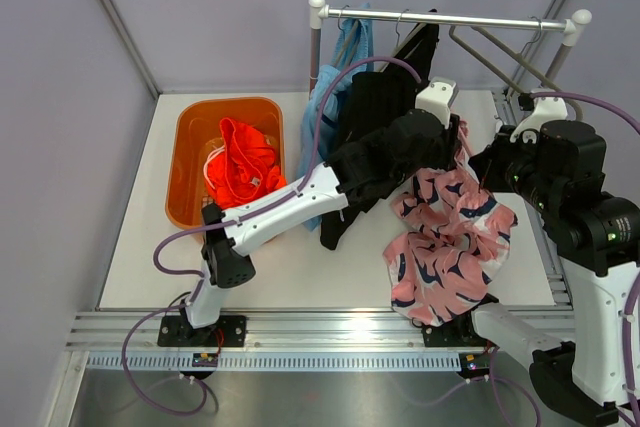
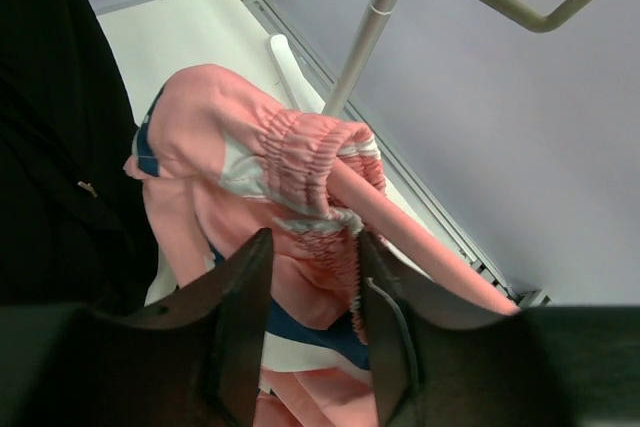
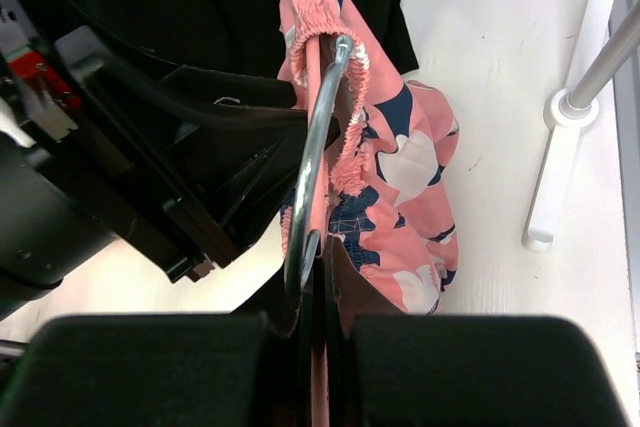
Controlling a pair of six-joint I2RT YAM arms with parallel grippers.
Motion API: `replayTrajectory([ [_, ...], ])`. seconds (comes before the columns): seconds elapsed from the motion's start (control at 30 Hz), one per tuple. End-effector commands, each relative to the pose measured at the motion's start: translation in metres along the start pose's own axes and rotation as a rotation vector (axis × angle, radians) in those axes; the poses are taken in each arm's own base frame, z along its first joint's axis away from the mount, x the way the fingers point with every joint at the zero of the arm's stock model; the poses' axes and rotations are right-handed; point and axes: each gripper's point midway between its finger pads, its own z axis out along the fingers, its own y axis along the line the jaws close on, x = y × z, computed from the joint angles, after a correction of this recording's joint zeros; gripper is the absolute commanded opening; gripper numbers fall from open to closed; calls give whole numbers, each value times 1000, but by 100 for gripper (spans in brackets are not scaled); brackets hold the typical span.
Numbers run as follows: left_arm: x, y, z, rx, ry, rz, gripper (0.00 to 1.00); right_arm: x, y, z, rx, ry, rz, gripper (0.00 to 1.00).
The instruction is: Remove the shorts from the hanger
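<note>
Pink patterned shorts (image 1: 450,237) hang by their gathered waistband (image 2: 300,147) on a hanger with a pink arm (image 2: 400,227) and a metal hook (image 3: 315,137). My right gripper (image 3: 322,247) is shut on that hanger just below the hook and holds it in front of the rack. My left gripper (image 2: 310,242) is open, with the waistband's ruffled edge between its fingers, against the right one. Black shorts (image 1: 375,107) and light blue shorts (image 1: 335,97) hang on the rail (image 1: 450,17). Orange shorts (image 1: 245,162) lie in the basket.
An orange basket (image 1: 185,137) stands at the back left of the table. The rack's upright post (image 3: 600,67) and foot are at the right. An empty hanger (image 1: 500,52) hangs on the rail's right part. The left arm crosses in front of the black shorts.
</note>
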Motion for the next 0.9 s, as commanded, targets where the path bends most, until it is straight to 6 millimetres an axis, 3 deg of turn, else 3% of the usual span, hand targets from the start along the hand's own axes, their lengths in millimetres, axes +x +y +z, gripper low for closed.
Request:
replayTrajectory([
  [0.0, -18, 7, 4, -9, -42, -12, 38, -18, 13, -16, -71, -78, -10, 0],
  [0.1, -19, 11, 6, -21, -48, -7, 32, -16, 13, -17, -74, -73, -5, 0],
  [0.23, -30, 30, 8, -77, -76, 0, 0, -10, 11, -23, -71, -63, -11, 0],
  [0.6, -65, 95, 21, -197, -151, 3, 0, 7, 26, -43, -182, -41, -14, 0],
  [0.87, -93, 109, 14, -231, -234, 37, 0, 19, 23, -42, -175, -20, -9, 0],
])
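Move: My half-open left fingers already straddle a gathered edge of the pink shorts' waistband, its middle about 1 cm ahead and 1 cm to the right. The hanger's neck, gripped by my right hand, lies some 7 cm back, 5 cm right and slightly above my left hand; the black shorts hang roughly 15 cm left, 5 cm ahead and lower. From my right hand the waistband is about 8 cm ahead and 4 cm left. I shut my left fingers on the waistband, pinching it, then pull it about 5 cm forward and 3 cm left, rising a little at the end, away from the hanger's neck. My right hand keeps its closed grip on the hanger and counter-pulls some 2 cm back, with a slight leftward and upward drift, turning about 5 degrees counter-clockwise. ##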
